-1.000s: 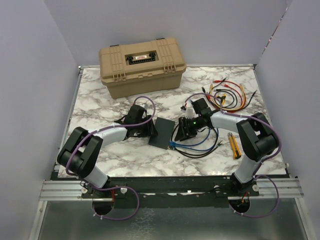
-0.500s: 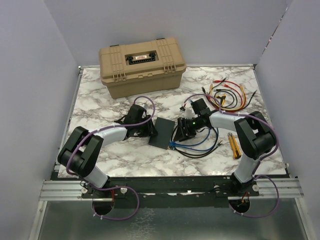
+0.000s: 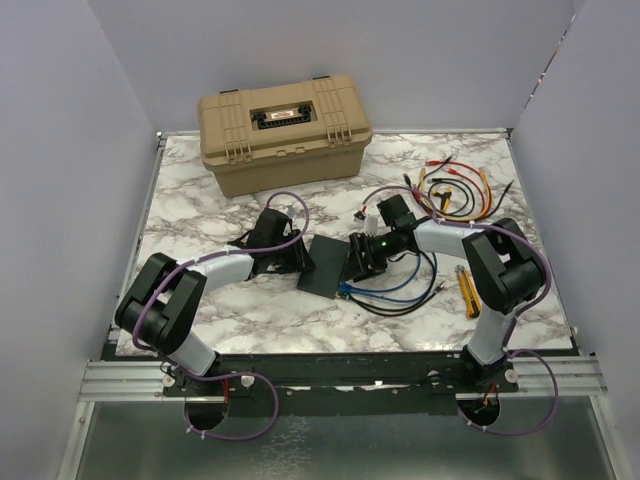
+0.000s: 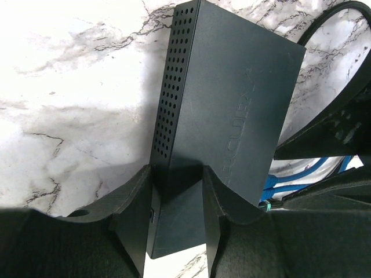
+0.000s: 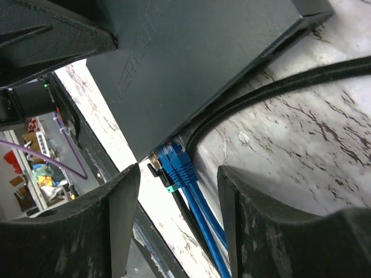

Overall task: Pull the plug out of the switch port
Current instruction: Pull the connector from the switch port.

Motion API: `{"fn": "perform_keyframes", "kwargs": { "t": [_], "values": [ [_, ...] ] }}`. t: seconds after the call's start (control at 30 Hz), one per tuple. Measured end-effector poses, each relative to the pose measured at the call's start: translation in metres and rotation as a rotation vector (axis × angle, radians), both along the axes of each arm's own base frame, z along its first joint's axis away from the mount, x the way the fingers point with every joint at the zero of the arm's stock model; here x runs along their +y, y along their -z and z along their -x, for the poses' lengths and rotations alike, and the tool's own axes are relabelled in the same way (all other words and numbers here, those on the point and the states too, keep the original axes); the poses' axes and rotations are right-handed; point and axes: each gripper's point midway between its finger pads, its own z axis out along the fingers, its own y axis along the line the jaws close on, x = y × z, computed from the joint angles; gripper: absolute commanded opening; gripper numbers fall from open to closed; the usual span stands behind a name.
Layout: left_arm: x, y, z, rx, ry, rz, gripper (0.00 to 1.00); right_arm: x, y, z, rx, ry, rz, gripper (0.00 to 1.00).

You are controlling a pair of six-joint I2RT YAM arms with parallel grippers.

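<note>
The switch is a flat matte-black box lying on the marble table between my two grippers. My left gripper holds its left end. In the left wrist view both fingers press the sides of the switch, so the left gripper is shut on it. Two blue plugs sit in ports on the switch's edge, beside a black plug with a teal band. My right gripper is open, one finger on either side of the blue cables just behind the plugs, touching nothing. From above, the right gripper is at the switch's right edge.
A large tan toolbox stands at the back. Coloured test leads lie at the back right and a yellow utility knife at the right. Black and blue cable loops trail from the switch toward the front right.
The left jaws have narrowed onto the switch. The right jaws have spread wider and the right gripper has shifted slightly left toward the switch's port edge.
</note>
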Motion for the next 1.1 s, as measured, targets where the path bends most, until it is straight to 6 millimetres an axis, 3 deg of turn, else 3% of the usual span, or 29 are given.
{"fn": "perform_keyframes", "kwargs": {
  "t": [0.43, 1.1],
  "values": [
    [0.0, 0.0, 0.0, 0.001, -0.005, 0.004, 0.33, 0.012, 0.008, 0.007, 0.045, -0.048, -0.041, 0.39],
    [0.0, 0.0, -0.001, 0.003, -0.008, 0.005, 0.32, 0.01, 0.014, 0.007, 0.16, -0.02, -0.205, 0.31]
  ]
}}
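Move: The blue plugs in the switch port sit just off my right fingertips: about 2 cm to the left, 1 cm nearer my base and some 2 cm below. The switch's middle is about 7 cm left and 4 cm farther out from my right hand. The black plug is about 1 cm beyond the blue ones, and the green-ringed plug about 1 cm closer to me than them. From my left hand, the blue plugs lie roughly 9 cm right, 5 cm back and slightly lower. I narrow my open right fingers to about half their gap around the blue plugs, first easing left and slightly back to the port side, then sinking about 1.5 cm in all while edging a little back to the right. My wrist tips the fingers some 15 degrees flatter, so they straddle the boots. My left hand stays still and keeps its grip on the switch's left side. ##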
